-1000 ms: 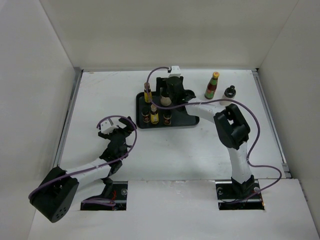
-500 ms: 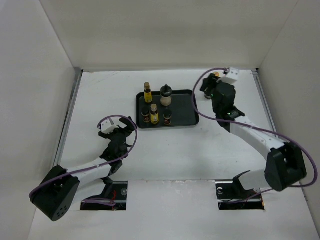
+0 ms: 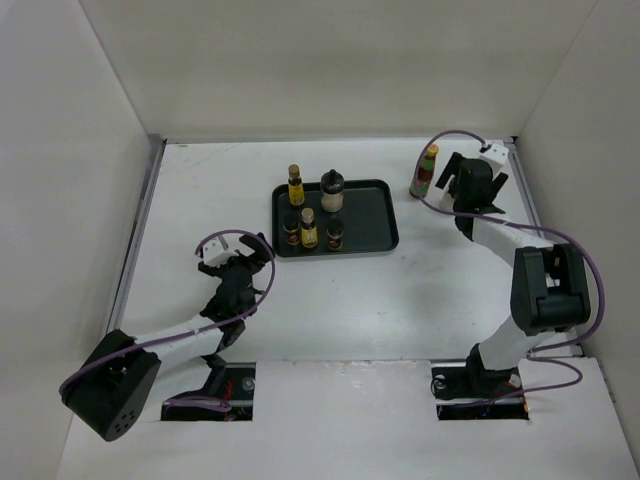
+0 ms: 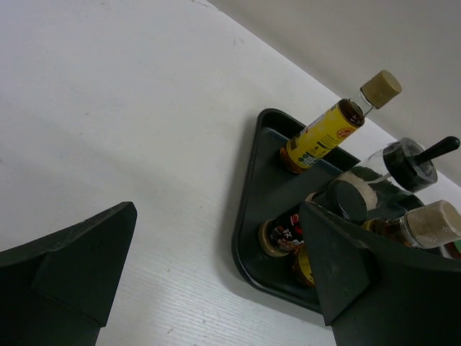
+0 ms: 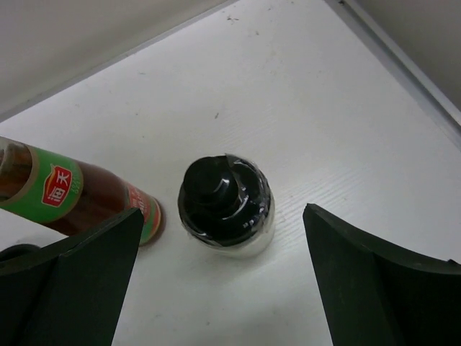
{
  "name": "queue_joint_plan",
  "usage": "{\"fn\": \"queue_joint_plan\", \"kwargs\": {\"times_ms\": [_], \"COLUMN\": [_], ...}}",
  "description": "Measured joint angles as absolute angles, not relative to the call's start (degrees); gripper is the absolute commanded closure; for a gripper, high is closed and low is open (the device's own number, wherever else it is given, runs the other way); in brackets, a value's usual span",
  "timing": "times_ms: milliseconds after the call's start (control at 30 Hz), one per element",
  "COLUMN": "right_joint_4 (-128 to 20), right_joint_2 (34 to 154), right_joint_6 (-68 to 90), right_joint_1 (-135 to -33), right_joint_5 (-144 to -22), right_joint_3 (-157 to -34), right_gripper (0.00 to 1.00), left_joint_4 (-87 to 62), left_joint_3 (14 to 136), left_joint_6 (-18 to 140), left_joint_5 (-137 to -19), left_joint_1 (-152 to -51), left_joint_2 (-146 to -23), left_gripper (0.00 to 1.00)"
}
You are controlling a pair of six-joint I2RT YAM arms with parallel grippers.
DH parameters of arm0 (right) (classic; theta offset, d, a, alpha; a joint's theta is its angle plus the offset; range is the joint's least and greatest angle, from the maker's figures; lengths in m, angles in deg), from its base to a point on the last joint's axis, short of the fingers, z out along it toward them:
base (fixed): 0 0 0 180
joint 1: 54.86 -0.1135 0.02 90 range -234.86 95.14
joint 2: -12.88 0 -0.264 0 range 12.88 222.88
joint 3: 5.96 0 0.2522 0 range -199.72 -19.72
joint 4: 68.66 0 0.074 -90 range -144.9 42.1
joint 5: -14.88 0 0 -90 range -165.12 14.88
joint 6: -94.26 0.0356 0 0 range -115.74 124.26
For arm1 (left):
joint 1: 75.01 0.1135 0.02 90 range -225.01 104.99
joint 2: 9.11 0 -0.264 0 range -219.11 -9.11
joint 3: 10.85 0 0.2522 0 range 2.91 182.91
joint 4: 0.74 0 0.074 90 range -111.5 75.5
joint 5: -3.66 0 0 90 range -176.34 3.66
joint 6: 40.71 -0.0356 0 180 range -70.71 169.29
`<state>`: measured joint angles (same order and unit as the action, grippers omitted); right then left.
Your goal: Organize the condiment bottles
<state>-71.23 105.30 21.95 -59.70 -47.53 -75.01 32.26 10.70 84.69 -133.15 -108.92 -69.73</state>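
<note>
Five condiment bottles stand in the black tray: a yellow-labelled one, a pale shaker and three short ones in front. The tall green-labelled bottle stands on the table at the back right. Beside it, my right gripper hangs open over the white black-capped bottle, one finger on each side and neither touching it. That bottle is hidden under the gripper in the top view. My left gripper is open and holds nothing, low over the table left of the tray's near corner.
The table's right rail and the side wall run close behind my right gripper. In the right wrist view the tall bottle stands just outside my left-hand finger. White walls enclose the table at the back and on both sides.
My right arm left the shaker standing in the tray and swung to the back right, passing the tall bottle and stopping over the black-capped bottle. The left arm has not moved.
</note>
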Motion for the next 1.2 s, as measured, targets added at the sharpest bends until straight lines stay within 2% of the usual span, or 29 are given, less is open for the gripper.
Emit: {"fn": "queue_joint_plan", "kwargs": {"times_ms": [300, 400, 533, 633, 833, 1000, 1200], "right_joint_4": [-71.56, -71.39, -70.64, -70.32, -70.10, -67.10, -65.42], "right_joint_2": [111.96, 113.69, 115.68, 115.92, 112.40, 104.97, 98.72], "right_joint_6": [20.90, 20.60, 19.85, 19.83, 20.79, 21.32, 22.06], "right_joint_1": [-57.06, -56.82, -56.82, -56.82, -58.44, -63.81, -71.29], "right_joint_5": [-52.25, -52.42, -52.69, -52.60, -49.98, -47.48, -47.09], "right_joint_3": [-80.49, -81.48, -82.81, -82.94, -78.99, -73.15, -72.43], "right_gripper": [0.05, 0.12, 0.33, 0.40, 0.42, 0.41, 0.41], "left_joint_4": [32.43, 32.46, 32.39, 32.54, 32.52, 32.52, 32.52], "left_joint_3": [10.81, 10.81, 10.84, 10.84, 10.84, 10.84, 10.84], "left_joint_6": [84.67, 84.67, 84.67, 84.67, 84.69, 84.69, 84.69], "left_joint_5": [-132.12, -132.10, -131.95, -131.92, -131.90, -131.86, -131.82], "left_joint_1": [-108.79, -108.79, -108.79, -108.79, -108.79, -108.79, -108.79], "left_joint_2": [-70.19, -70.21, -70.73, -70.67, -70.71, -70.71, -70.60], "left_gripper": [0.00, 0.00, 0.00, 0.00, 0.00, 0.00, 0.00]}}
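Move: The black-capped condiment bottle stands about 4 cm ahead of the open right hand and 1 cm to its right, its middle some 6 cm lower. The red sauce bottle is roughly 4 cm farther out than that bottle and 10 cm to its left. The black tray's middle lies about 33 cm left of the right hand, 1 cm ahead and 12 cm down. From the left hand the black-capped bottle is some 61 cm to the right, 19 cm ahead and 3 cm lower. Forward and down, about 4 and 3 cm, the right hand eases its open fingers around the black-capped bottle and pinches it near the cap. It then draws back towards the robot and swings left towards the tray, some 10 cm leftward, rising about 4 cm late in the swing and turning roughly 10 degrees counter-clockwise, the grip kept. ##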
